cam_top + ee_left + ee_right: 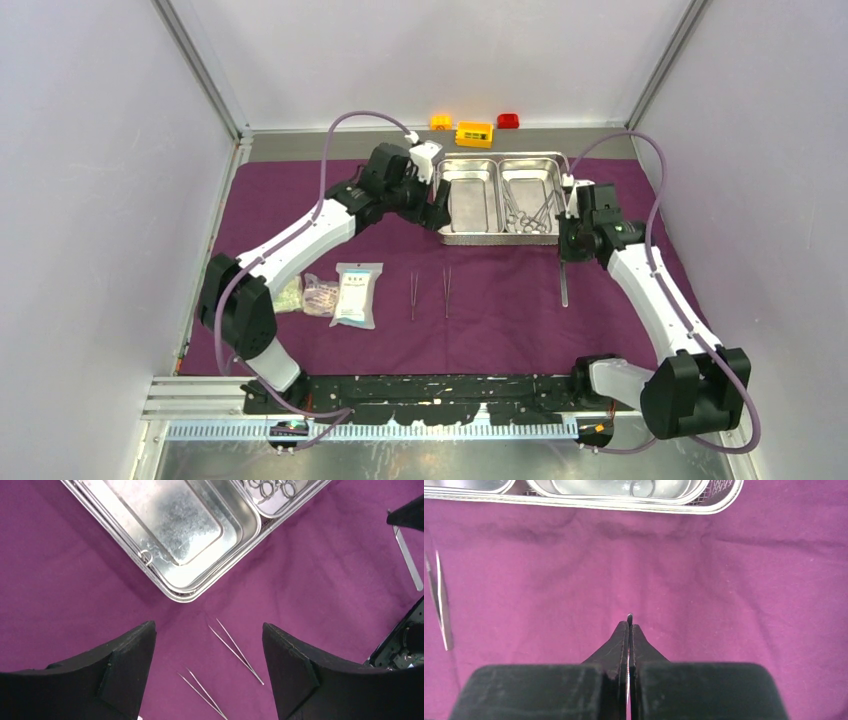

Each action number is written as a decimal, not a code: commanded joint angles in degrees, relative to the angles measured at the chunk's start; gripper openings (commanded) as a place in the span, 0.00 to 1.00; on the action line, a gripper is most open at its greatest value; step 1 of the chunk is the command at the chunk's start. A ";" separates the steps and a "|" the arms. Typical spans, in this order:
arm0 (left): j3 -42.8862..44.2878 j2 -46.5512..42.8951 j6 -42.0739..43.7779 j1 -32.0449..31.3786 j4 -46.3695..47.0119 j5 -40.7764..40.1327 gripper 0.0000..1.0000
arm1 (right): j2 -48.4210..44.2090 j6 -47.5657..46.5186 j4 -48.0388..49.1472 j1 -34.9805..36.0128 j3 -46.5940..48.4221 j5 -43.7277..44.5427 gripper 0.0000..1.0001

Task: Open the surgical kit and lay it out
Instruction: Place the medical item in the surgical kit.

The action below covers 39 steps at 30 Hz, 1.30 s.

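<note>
The dark-purple cloth (500, 300) lies spread out, with the steel tray (497, 156) at its far middle. The tray's left compartment is bare; scissors and clamps (528, 212) lie in the right one. Two thin tweezers (412, 296) (447, 290) lie side by side on the cloth, also in the left wrist view (235, 650). My left gripper (208, 626) hangs open and empty by the tray's (210, 582) near-left corner. My right gripper (629, 626) is shut on a flat steel instrument (564, 285), its tip (629, 616) poking past the fingers well above the cloth.
Three sealed packets (357, 294) (320, 295) (288, 295) lie at the cloth's near left. Yellow (441, 121), orange (474, 133) and red (508, 120) toy bricks stand behind the tray by the back wall. White walls close in both sides.
</note>
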 commanded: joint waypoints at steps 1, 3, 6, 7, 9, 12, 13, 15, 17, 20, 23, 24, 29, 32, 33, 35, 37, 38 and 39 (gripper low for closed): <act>-1.94 -3.86 -0.75 0.19 5.35 -0.99 0.79 | 2.38 -1.82 1.16 0.12 0.53 3.42 0.00; -2.14 -4.03 -1.02 0.19 5.39 -0.93 0.79 | 3.42 -1.65 1.22 0.24 0.73 3.07 0.00; -2.28 -4.10 -1.99 0.12 5.73 -0.57 0.79 | 4.88 -1.64 1.34 0.18 1.06 3.39 0.00; -2.27 -4.05 -2.06 0.15 5.80 -0.49 0.79 | 5.55 -2.07 0.80 0.12 1.37 3.76 0.00; -2.15 -4.09 -2.06 0.17 5.76 -0.47 0.79 | 7.05 -2.66 -0.01 0.16 1.75 5.37 0.00; -2.02 -3.85 -2.21 0.14 5.68 -0.22 0.79 | 8.60 -4.42 -0.40 0.15 1.96 6.75 0.00; -2.17 -3.82 -2.30 0.19 5.89 0.02 0.79 | 9.39 -4.61 -0.77 0.17 2.21 6.86 0.00; -2.28 -3.63 -2.51 0.19 6.17 0.25 0.79 | 11.85 -4.90 -2.18 0.19 3.25 6.83 0.00; -2.08 -3.43 -2.83 0.18 6.15 0.45 0.78 | 13.20 -5.02 -2.51 0.11 3.78 6.84 0.00; -1.85 -3.44 -2.86 0.15 6.10 0.68 0.78 | 14.03 -4.58 -0.96 0.15 3.68 5.70 0.00; -1.73 -3.52 -2.65 0.12 5.91 0.52 0.78 | 15.09 -3.11 0.05 0.25 4.53 4.76 0.00; -1.76 -3.51 -2.51 0.12 5.89 0.46 0.78 | 15.32 -1.48 0.54 0.53 4.77 4.64 0.00; -1.47 -3.65 -0.66 0.14 4.71 -0.91 0.78 | 15.61 3.41 4.51 4.70 4.78 5.19 0.00; -1.95 -3.60 1.99 0.24 3.29 -2.79 0.79 | 15.10 6.64 7.47 7.72 2.79 4.21 0.00; -2.16 -3.60 3.56 0.20 2.81 -3.61 0.79 | 14.76 8.36 8.77 8.62 1.80 3.97 0.00; -2.93 -3.91 5.65 0.40 2.40 -4.48 0.80 | 14.55 11.25 10.52 10.11 0.42 3.89 0.00; -3.87 -4.30 6.16 1.02 2.33 -4.82 0.80 | 14.43 14.40 12.48 11.37 -0.68 3.83 0.00; -5.14 -4.65 5.67 1.72 2.63 -4.27 0.80 | 14.40 15.77 13.81 12.15 -1.36 3.54 0.00; -6.41 -5.32 5.03 2.43 3.46 -3.34 0.80 | 14.51 16.80 14.97 13.22 -1.93 3.71 0.00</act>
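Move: The right gripper already holds the flat steel medical item. Its bare spot on the cloth lies about 14 cm to the left, level fore-and-aft and some 13 cm below. The right-hand tweezers lie about 20 cm left and 1 cm back, and the other pair 27 cm left and 1 cm back. The tray's middle is 22 cm ahead and 8 cm left. From the left hand the spot is roughly 8 cm back, 10 cm right and 20 cm down. Keep the right gripper shut on the steel item and sink about 6 cm towards the cloth in front of the tray, easing slightly right and tipping the fingers some 15 degrees further down. Then swing left about 7 cm, and a little forward, along the tray's near side towards the tweezers, letting half of that tip come back. ##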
